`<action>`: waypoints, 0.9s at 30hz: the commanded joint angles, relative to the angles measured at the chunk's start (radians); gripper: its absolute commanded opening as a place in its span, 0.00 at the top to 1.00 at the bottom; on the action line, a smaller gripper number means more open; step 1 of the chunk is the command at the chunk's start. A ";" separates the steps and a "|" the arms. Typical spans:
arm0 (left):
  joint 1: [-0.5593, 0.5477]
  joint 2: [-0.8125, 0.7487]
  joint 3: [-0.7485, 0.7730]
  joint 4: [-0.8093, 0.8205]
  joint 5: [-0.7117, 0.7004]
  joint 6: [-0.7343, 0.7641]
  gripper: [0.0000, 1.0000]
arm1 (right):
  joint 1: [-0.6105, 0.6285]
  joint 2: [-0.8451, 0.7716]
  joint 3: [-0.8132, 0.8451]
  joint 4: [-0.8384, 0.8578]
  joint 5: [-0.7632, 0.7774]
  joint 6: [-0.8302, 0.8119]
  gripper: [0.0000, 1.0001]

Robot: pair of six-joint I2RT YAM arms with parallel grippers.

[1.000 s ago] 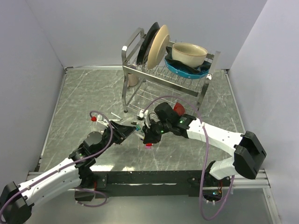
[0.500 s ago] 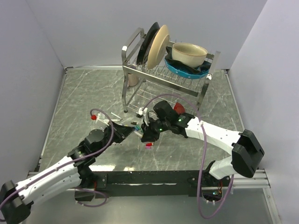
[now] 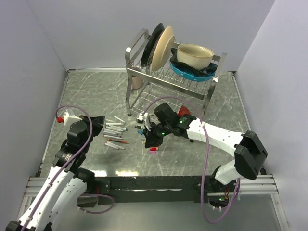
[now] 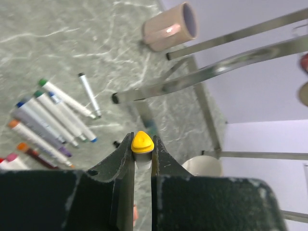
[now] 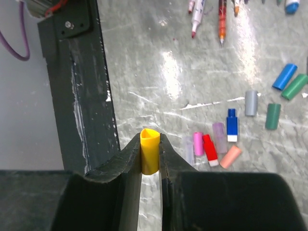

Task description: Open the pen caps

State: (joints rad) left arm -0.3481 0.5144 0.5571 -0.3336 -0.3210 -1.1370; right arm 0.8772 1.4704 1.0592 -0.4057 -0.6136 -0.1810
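Note:
In the left wrist view my left gripper (image 4: 142,144) is shut on a white pen barrel whose yellow end (image 4: 142,142) pokes out between the fingertips. My right gripper (image 5: 149,144) is shut on a hollow yellow pen cap (image 5: 149,153), open end up, with no pen in it. From above, the left gripper (image 3: 99,121) sits at the left by a row of uncapped pens (image 3: 114,132). The right gripper (image 3: 147,137) hangs over the table's middle. Loose caps lie under it: pink (image 5: 198,143), red (image 5: 208,149), blue (image 5: 232,124), green (image 5: 273,116).
A metal dish rack (image 3: 144,91) with plates and a bowl (image 3: 195,55) stands at the back. A pink mug (image 4: 169,26) stands upright beside the rack's legs (image 4: 207,72). The black front rail (image 5: 82,86) runs close to the right gripper.
The left gripper closed at the table's middle beside the right gripper, then drew back to the left with the pen. The yellow cap stayed in the right gripper. The row of pens is now uncovered.

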 commanded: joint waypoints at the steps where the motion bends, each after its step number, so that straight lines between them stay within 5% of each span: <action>1: 0.018 -0.011 -0.020 -0.045 0.076 0.028 0.99 | 0.003 0.016 0.008 -0.031 0.051 -0.046 1.00; 13: 0.020 -0.111 -0.241 -0.073 0.108 -0.106 0.98 | 0.022 0.156 0.065 -0.105 0.274 -0.135 0.99; 27: 0.021 -0.099 -0.282 -0.085 0.083 -0.144 0.97 | 0.040 0.252 0.079 -0.110 0.374 -0.155 0.87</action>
State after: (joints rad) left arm -0.3340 0.4160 0.2958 -0.4377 -0.2329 -1.2629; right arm 0.9073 1.7157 1.0950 -0.5186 -0.2710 -0.3210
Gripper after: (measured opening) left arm 0.153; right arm 0.215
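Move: The left hand holds the yellow pen over the near end of the uncapped pen row: the red pen lies about 4 cm back, 1 cm right and 22 cm below, the pink pen 3 cm back and 2 cm right, the brown pen level and 3 cm right. The right hand holds the yellow cap; the red cap is roughly 5 cm ahead, 3 cm right and 15 cm below, the blue cap 7 cm ahead and 1 cm right, the gray cap 10 cm ahead and 2 cm left. Keeping its grip on the yellow pen, the left hand sinks about 12 cm and draws back a little towards the red and pink pens, tipping its fingers some 15 degrees further down, then holds still in the air above the table. Meanwhile the right hand lowers the yellow cap about 10 cm towards the red and pink caps, easing slightly forward and right while its fingers swing steeper towards the table, and both grippers stay closed. ##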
